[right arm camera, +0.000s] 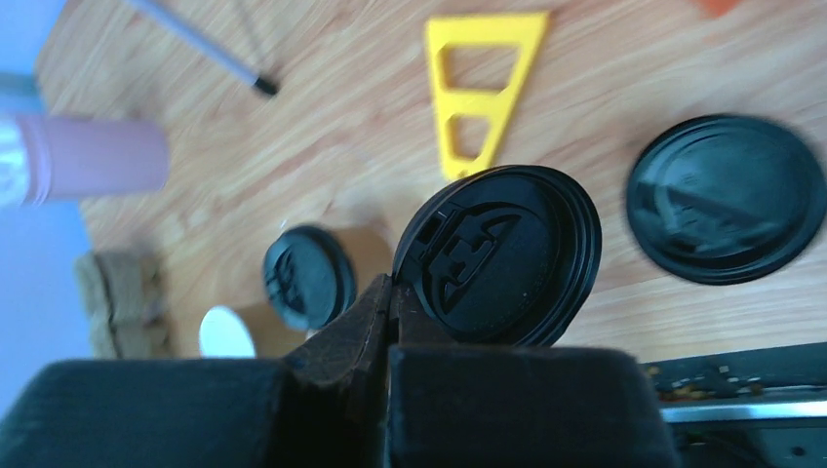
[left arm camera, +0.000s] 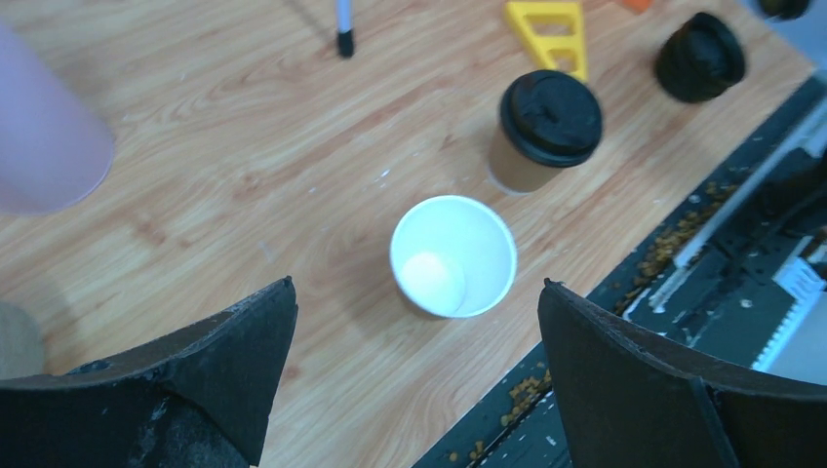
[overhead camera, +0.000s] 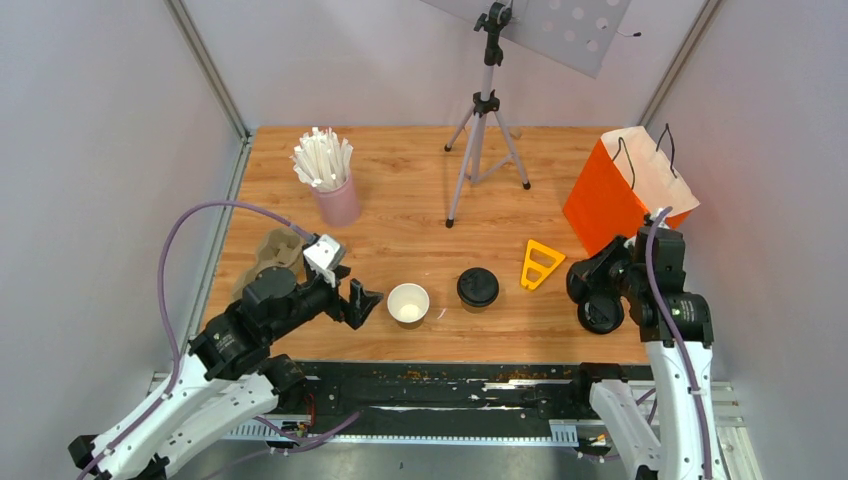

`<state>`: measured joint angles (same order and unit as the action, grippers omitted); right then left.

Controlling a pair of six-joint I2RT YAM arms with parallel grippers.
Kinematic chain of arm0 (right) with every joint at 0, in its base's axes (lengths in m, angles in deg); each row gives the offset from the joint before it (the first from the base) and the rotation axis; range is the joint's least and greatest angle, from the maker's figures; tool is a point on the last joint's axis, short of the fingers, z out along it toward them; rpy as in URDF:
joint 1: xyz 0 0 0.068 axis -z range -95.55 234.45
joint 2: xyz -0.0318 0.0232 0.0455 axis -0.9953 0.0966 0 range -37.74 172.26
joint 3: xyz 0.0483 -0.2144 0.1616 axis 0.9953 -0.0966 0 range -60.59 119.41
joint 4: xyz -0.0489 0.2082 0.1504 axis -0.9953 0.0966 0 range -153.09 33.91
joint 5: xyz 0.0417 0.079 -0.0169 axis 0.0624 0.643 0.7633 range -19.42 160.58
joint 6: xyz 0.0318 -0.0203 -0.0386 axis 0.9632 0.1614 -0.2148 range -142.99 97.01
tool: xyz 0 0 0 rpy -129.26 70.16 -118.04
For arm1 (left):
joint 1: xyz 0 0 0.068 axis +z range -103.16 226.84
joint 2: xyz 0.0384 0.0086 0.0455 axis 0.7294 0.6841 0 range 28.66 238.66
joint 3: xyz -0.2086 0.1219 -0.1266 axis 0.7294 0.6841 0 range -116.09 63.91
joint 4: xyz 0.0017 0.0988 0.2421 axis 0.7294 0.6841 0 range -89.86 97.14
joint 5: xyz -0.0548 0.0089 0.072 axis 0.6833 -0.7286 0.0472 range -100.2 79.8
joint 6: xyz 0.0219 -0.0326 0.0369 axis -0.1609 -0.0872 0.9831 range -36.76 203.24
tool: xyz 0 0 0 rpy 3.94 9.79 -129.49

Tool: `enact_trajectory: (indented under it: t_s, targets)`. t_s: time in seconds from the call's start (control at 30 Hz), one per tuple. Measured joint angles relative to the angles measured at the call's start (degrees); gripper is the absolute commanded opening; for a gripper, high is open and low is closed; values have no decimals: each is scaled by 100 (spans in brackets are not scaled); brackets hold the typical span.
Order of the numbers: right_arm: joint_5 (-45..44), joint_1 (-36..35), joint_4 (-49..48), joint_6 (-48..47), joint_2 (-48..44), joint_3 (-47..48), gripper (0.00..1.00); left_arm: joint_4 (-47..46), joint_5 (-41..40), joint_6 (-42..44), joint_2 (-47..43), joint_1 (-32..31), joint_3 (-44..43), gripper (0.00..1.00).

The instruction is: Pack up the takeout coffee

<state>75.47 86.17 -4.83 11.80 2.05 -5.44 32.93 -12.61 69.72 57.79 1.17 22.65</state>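
Observation:
The takeout coffee cup (overhead camera: 408, 303) stands open near the table's front edge; its rim and inside look white (left arm camera: 453, 255). My left gripper (overhead camera: 365, 300) hovers just left of it, jaws wide open and empty (left arm camera: 417, 284). A second kraft-brown cup (overhead camera: 478, 288) with a black lid on it (left arm camera: 546, 127) stands to the right. My right gripper (overhead camera: 590, 285) is shut (right arm camera: 392, 283), pinching the rim of a black lid (right arm camera: 497, 258) held on edge above the table. Another black lid (right arm camera: 727, 200) lies flat on the wood below it.
A pink cup of white sticks (overhead camera: 335, 190) and a pulp cup tray (overhead camera: 275, 255) are at the left. A yellow triangular piece (overhead camera: 540, 264), an orange paper bag (overhead camera: 625, 190) and a tripod (overhead camera: 485, 150) stand behind.

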Motion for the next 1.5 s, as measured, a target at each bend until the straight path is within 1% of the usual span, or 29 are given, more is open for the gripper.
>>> enact_trajectory:
  t_s: [0.07, 0.2, 0.3, 0.4, 0.57, 0.73, 0.8, 0.93, 1.1, 1.27, 1.5]
  targets:
    - [494, -79, 39, 33, 7, 2, 0, -289, 291, 2, -236, 0, 195, 100]
    - [1233, -619, 59, 363, -68, 33, 0, -1047, 1012, 85, -645, 0, 802, 100]
    - [1591, -1115, 17, 662, -76, 232, 0, -1617, 1281, 94, -975, -4, 1268, 100]
    - [1792, -1744, -149, 931, 57, 509, 0, -1976, 1379, 166, -1145, -4, 1401, 100]
    - [1644, -2951, -776, 1482, 376, 660, 0, -2243, 1397, 466, -1021, -4, 1257, 100]
    - [1375, -3849, -1773, 2129, 579, 413, 0, -2520, 1394, 664, -708, -4, 1185, 100]
    - [1115, -4371, -2122, 2286, 844, 417, 0, -2688, 1449, 710, -612, -4, 1185, 100]
    - [855, -5097, -2691, 2457, 1491, 485, 0, -3158, 1790, 841, -332, -4, 1185, 100]
    - [669, -5549, -3206, 2629, 1971, 492, 0, -3698, 2339, 1099, -46, -4, 1298, 100]
    - [599, -5777, -3558, 2721, 2114, 518, 0, -3995, 2791, 1384, 22, -4, 1440, 100]
    - [542, -5952, -3777, 2776, 2232, 636, 0, -4194, 2914, 1613, 155, -4, 1519, 100]
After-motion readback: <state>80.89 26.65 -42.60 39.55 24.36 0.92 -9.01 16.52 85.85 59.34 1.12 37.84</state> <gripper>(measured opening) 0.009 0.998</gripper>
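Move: The lid pinched in my right hand is to go between my open left fingers, about 41 cm to that hand's left, 4 cm back and a little higher. From my right hand, the open cup stands some 34 cm left, level fore and aft, and 13 cm lower; the lidded cup 20 cm left, 2 cm ahead; the lid stack 7 cm right, 1 cm ahead, 15 cm below. From my left hand, the held lid is roughly 39 cm right, 4 cm ahead and 3 cm lower. I sweep my right hand about 31 cm left, rising some 9 cm and easing back, high above the lidded cup, turning it counter-clockwise and rolling its left side up, still pinching the lid. My left hand stays wide open and comes to meet it, first back and right, then on rightward and up, about 8 cm right in all, swinging clockwise and tipping its fingers up some 30 degrees. ##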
